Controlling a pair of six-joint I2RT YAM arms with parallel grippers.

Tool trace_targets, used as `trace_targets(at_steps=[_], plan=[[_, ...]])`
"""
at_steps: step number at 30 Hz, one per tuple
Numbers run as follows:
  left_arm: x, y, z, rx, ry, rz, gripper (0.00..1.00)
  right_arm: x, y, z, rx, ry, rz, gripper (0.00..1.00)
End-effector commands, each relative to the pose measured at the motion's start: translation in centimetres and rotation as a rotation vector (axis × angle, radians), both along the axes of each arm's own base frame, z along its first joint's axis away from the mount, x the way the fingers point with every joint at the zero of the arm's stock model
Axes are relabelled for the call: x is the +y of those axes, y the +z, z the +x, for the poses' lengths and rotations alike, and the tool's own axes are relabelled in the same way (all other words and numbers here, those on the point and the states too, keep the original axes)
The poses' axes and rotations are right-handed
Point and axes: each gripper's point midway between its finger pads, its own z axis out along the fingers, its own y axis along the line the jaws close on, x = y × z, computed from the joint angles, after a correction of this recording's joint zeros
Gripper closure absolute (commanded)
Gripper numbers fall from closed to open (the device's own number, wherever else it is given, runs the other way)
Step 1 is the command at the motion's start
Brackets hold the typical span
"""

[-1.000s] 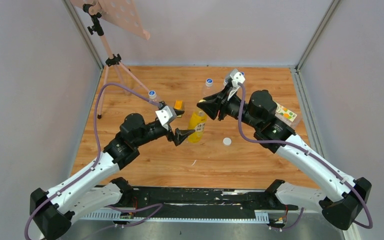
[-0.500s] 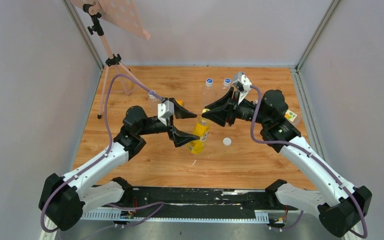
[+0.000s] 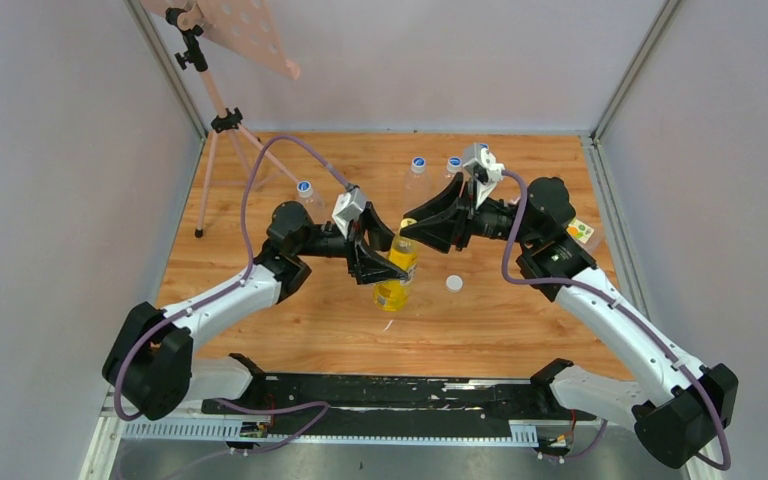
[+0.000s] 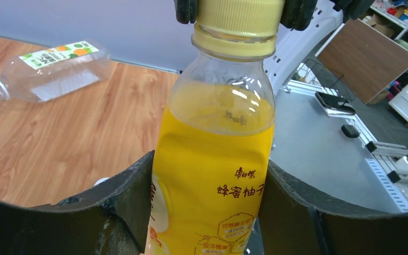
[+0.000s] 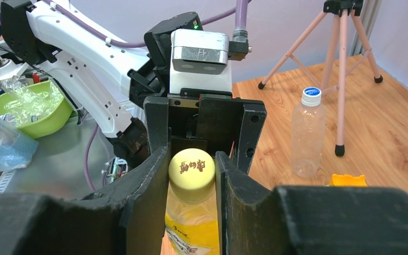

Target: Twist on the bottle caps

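Observation:
A slim yellow bottle [image 3: 397, 280] is held upright above mid-table with a yellow cap [image 5: 192, 169] on its neck. My left gripper [image 3: 384, 262] is shut on the bottle's body [image 4: 215, 175], its fingers [image 4: 130, 196] pressed against both sides of the label. From the right, my right gripper [image 3: 407, 224] is shut on the yellow cap [image 4: 237, 21], one pad on each side. A plain white cap [image 3: 454, 283] lies loose on the wood just right of the bottle. The wider clear bottle with the orange-green label [image 4: 48, 69] lies on its side, uncapped.
Four slim clear bottles with blue caps stand behind: one left [image 3: 304, 190], three at the back [image 3: 418, 166] [image 3: 454, 164]. A pink tripod [image 3: 222, 120] stands back left. A small orange block [image 5: 347, 180] lies on the wood. A green bowl [image 5: 32, 109] sits off the table.
My left gripper shifted right and closed round the yellow bottle's body. The right gripper stayed shut on the cap.

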Motion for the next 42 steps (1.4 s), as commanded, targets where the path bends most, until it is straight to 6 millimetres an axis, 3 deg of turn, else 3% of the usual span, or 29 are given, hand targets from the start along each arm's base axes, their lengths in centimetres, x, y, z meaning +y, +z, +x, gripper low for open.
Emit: trace_targets(at_steps=[1,2,3,4,5,6,7,8,9,15,21,24,27,33,34,35,36,37,39,42], plan=[[-0.1,4.0,0.3,-0.037,0.013,-0.043,0.50,0.1,0.4,-0.3,-0.029,0.017,0.008,1.00],[0.0,3.3,0.6,-0.025,0.033,-0.009,0.58,0.0,0.1,0.1,-0.020,-0.002,-0.002,1.00],[0.0,4.2,0.9,-0.042,0.070,-0.011,0.61,-0.1,-0.1,0.5,-0.011,-0.030,-0.009,1.00],[0.0,2.9,1.1,-0.039,0.095,0.046,0.67,-0.2,-0.3,1.1,0.009,-0.068,-0.018,1.00],[0.1,4.0,2.0,-0.075,0.175,0.049,0.71,-0.4,-0.7,1.9,0.035,-0.121,-0.032,1.00],[0.1,2.9,1.6,-0.093,0.198,0.113,0.75,-0.6,-1.1,2.7,0.060,-0.172,-0.049,1.00],[0.3,3.3,3.0,-0.114,0.298,0.136,0.77,-0.9,-1.4,3.7,0.087,-0.247,-0.061,1.00],[0.4,2.7,2.7,-0.138,0.323,0.177,0.79,-1.1,-1.9,4.4,0.107,-0.313,-0.077,1.00],[0.9,2.7,4.3,-0.159,0.432,0.202,0.82,-1.3,-2.5,5.0,0.122,-0.372,-0.099,1.00],[2.0,1.8,7.3,-0.195,0.802,0.345,0.88,-1.8,-6.4,7.4,0.240,-0.763,-0.171,1.00],[3.1,2.0,9.5,-0.177,1.151,0.368,0.91,-1.8,-10.6,7.7,0.358,-1.073,-0.230,1.00],[3.2,1.7,9.8,-0.177,1.202,0.357,0.91,-0.8,-10.2,7.3,0.391,-1.040,-0.187,1.00],[3.4,1.0,9.8,-0.174,1.206,0.379,0.90,-0.3,-8.0,6.8,0.370,-0.967,-0.107,0.93],[3.9,-1.3,9.5,-0.148,1.108,0.429,0.85,-0.7,-2.3,4.7,0.254,-0.743,0.068,0.41],[3.3,-1.9,8.9,-0.129,1.032,0.424,0.84,-1.0,-1.3,4.2,0.227,-0.696,0.087,0.35],[4.1,-1.7,9.4,-0.113,1.019,0.407,0.84,-1.1,-0.6,3.6,0.197,-0.635,0.094,0.31],[3.1,-2.2,8.3,-0.094,0.899,0.395,0.84,-1.3,0.1,2.9,0.153,-0.555,0.096,0.29],[3.9,-2.0,8.7,-0.083,0.875,0.378,0.84,-1.5,0.7,2.1,0.110,-0.477,0.096,0.28],[2.6,-1.8,6.0,-0.077,0.610,0.323,0.82,-2.5,1.3,0.8,-0.007,-0.335,0.080,0.26],[2.0,-0.7,3.2,-0.134,0.377,0.274,0.79,-2.8,1.1,-2.5,-0.132,-0.080,0.024,0.26]])
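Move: The right fingers already hold the yellow cap, and the left fingers already grip the yellow bottle under it; the cap lies about 9 cm above the left hand, some 2 cm ahead and 2 cm to its right. From the right hand, the loose white cap is about 12 cm ahead, 13 cm right and 36 cm down; the nearest standing blue-capped bottle is some 31 cm ahead, 4 cm right and 26 cm below; the orange block is about 31 cm ahead, 11 cm left, 34 cm lower. Right fingers on the cap and left fingers round the bottle, both hands swing about 8 cm forward and some 7 cm down, the right turning clockwise roughly 55 degrees, the left counter-clockwise about 60, to tighten the cap. Then the right opens, lets go and backs up, right and back, partly untwisting, while the left keeps its grip and shifts a little further left and up. ##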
